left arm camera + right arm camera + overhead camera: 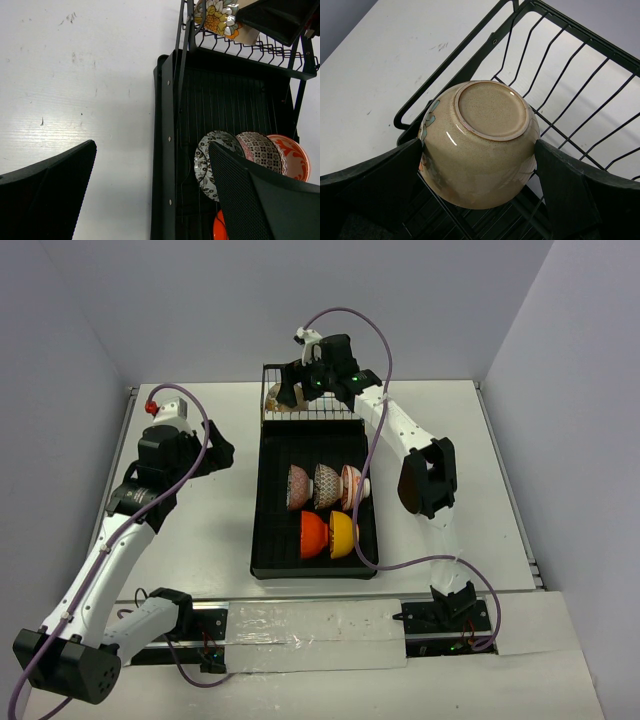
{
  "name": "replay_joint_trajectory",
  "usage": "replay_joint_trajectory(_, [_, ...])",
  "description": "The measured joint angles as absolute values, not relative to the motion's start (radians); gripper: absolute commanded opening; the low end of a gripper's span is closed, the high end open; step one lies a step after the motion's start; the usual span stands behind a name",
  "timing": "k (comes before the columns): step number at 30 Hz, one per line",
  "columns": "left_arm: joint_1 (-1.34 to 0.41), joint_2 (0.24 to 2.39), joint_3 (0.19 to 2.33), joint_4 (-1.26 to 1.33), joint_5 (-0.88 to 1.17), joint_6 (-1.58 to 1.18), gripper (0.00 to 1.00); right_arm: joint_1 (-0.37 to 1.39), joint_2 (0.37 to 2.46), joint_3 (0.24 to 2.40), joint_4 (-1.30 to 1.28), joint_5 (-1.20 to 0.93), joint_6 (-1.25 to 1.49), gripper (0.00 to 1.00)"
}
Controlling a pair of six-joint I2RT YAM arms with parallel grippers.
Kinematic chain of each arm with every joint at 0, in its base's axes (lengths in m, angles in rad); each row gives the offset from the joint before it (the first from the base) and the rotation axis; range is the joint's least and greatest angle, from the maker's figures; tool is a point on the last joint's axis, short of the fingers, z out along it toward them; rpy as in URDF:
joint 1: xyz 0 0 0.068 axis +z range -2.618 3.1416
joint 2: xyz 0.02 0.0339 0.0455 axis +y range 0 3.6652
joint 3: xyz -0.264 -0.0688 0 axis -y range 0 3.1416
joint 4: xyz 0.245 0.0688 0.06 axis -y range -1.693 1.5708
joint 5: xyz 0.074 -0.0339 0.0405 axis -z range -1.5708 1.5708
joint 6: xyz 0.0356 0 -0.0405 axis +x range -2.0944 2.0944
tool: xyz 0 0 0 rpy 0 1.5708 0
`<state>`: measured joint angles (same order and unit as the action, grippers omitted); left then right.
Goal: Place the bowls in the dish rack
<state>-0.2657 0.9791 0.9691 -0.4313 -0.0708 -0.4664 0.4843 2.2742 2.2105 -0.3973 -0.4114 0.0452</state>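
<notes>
The dish rack (268,530) is a long black ribbed tray with a wire basket (312,405) at its far end. Three patterned bowls (326,486) stand on edge in a row mid-tray, and the left wrist view shows them too (260,150). In front of them stand a red-orange bowl (313,535) and a yellow-orange bowl (343,533). A beige bowl (485,145) with a floral outside (220,17) lies bottom-up in the basket. My right gripper (479,150) is open, its fingers (565,185) close against both sides of that bowl. My left gripper (152,146) hangs open and empty over the table left of the rack.
The white table (200,540) stretches left of the rack, and a narrower strip (480,470) runs on its right. Grey walls close in the back and sides. The right arm's purple cable (370,540) droops across the rack's near right corner.
</notes>
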Motion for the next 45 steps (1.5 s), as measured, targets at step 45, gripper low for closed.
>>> replay_joint_trajectory(45, [-0.245,0.979,0.969,-0.431,-0.038,-0.469,0.99,0.485,2.156,2.192,-0.423,-0.356,0.036,1.00])
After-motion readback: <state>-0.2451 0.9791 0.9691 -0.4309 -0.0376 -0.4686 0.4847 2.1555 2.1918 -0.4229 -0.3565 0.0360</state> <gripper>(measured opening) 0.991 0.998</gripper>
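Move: The beige flowered bowl sits upside down in the raised wire basket, just beyond the right hand's open fingertips: about 3 cm to its left, 2 cm ahead and 4 cm below. The middle of the basket lies about 7 cm to the right of that bowl. Down in the lower tray, the pink bowl stands roughly 21 cm back from the right hand, almost in line with it and some 15 cm lower. From the left hand the flowered bowl is about 19 cm ahead, 14 cm right and 6 cm lower. After holding still around the upturned flowered bowl for the better part of a second, the right hand backs off it, easing slightly to the right and then rising ever faster, about 5.5 cm up in all with roughly 2 cm of drift right and back. The already wide-open fingers stay open and tip up only some 5 degrees as their tips clear the bowl's sides, leaving it in the basket. ##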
